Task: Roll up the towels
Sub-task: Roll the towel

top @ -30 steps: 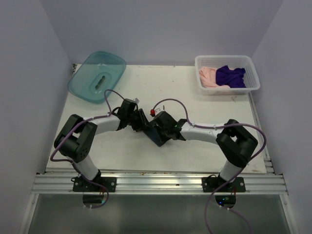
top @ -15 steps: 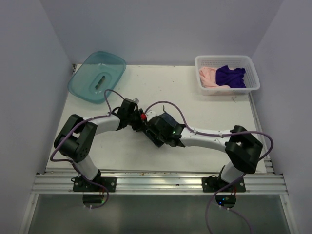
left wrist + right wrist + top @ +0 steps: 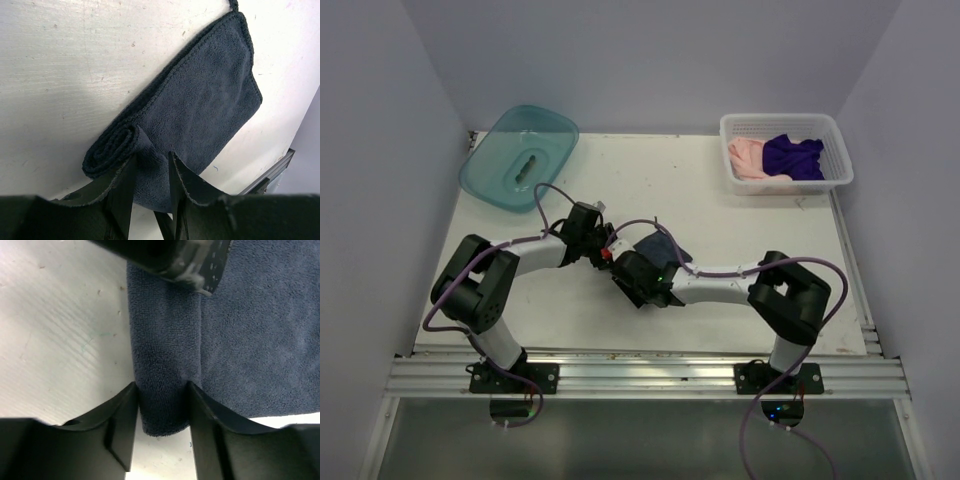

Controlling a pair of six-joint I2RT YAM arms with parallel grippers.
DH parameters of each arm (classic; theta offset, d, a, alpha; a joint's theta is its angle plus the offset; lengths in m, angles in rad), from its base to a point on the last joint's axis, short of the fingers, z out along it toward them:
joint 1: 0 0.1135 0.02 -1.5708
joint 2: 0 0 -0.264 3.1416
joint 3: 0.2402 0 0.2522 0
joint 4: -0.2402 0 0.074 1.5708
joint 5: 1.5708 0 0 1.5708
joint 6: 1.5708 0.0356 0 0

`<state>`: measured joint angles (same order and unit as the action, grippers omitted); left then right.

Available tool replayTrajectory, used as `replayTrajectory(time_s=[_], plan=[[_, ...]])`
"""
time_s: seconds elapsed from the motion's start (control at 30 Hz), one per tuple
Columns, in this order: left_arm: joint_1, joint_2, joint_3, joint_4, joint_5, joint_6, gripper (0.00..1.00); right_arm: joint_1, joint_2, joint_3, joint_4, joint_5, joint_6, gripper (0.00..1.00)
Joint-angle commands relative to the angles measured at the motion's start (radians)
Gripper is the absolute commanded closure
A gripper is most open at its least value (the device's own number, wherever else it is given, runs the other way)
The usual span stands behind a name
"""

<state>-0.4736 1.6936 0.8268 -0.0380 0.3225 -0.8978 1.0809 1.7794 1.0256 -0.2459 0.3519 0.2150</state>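
A dark slate-blue towel (image 3: 658, 245) lies mid-table, partly rolled from one edge. In the left wrist view the towel (image 3: 210, 100) spreads out flat beyond the roll, and my left gripper (image 3: 152, 157) is shut on the rolled part. My right gripper (image 3: 162, 390) is open, and its fingers flank the end of the roll (image 3: 165, 340), touching its sides. From above, the left gripper (image 3: 603, 252) and right gripper (image 3: 628, 268) meet over the towel and hide most of it. A purple towel (image 3: 792, 157) and a pink towel (image 3: 747, 158) lie crumpled in the basket.
A white mesh basket (image 3: 835, 150) stands at the back right. A teal plastic tub (image 3: 520, 155) sits right side up at the back left. Grey walls close the table in on three sides, and a metal rail runs along the near edge.
My right gripper has opened and slid left along the towel, so that it now straddles the roll's end. Its elbow has swung in. The left arm has held still.
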Motion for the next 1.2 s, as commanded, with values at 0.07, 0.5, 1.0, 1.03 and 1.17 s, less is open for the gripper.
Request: replayTrajectory(time_s=[0.07,0.5,1.0,1.03,1.17], plan=[[0.0,-0.009,0.005,-0.072,-0.043,0.03,0.62,-0.001,0.031,-0.016,0.054,0.044,0.026,0.75],[0.044,-0.155,0.043,-0.126,-0.002,0.048,0.43,-0.125,-0.118,-0.156,0.239,-0.336,0.112,1.0],[0.072,-0.259,-0.023,-0.163,-0.007,0.085,0.15,-0.302,-0.077,-0.167,0.33,-0.784,0.264,1.0],[0.072,-0.262,-0.041,-0.154,-0.004,0.086,0.12,-0.309,-0.069,-0.167,0.336,-0.822,0.286,1.0],[0.07,-0.276,-0.084,-0.119,0.007,0.082,0.09,-0.358,-0.022,-0.162,0.352,-0.911,0.34,1.0]])
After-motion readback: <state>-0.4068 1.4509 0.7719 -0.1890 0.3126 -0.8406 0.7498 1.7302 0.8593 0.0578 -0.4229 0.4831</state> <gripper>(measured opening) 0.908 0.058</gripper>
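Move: The towel's roll has its near end right between the half-open right fingers, about 1 cm ahead and 1 below; the roll's far end is some 7 cm ahead and 4 to the left, and the flat tail about 8 cm ahead and 5 to the right. For the left hand, already at the roll's far end (about 1 cm ahead, 1 left and 1 below), the near end lies some 6 cm back and 3 to the right. The right pinches the roll's near end, tilting some 45 degrees; the left opens, rising about 5 cm leftward. ##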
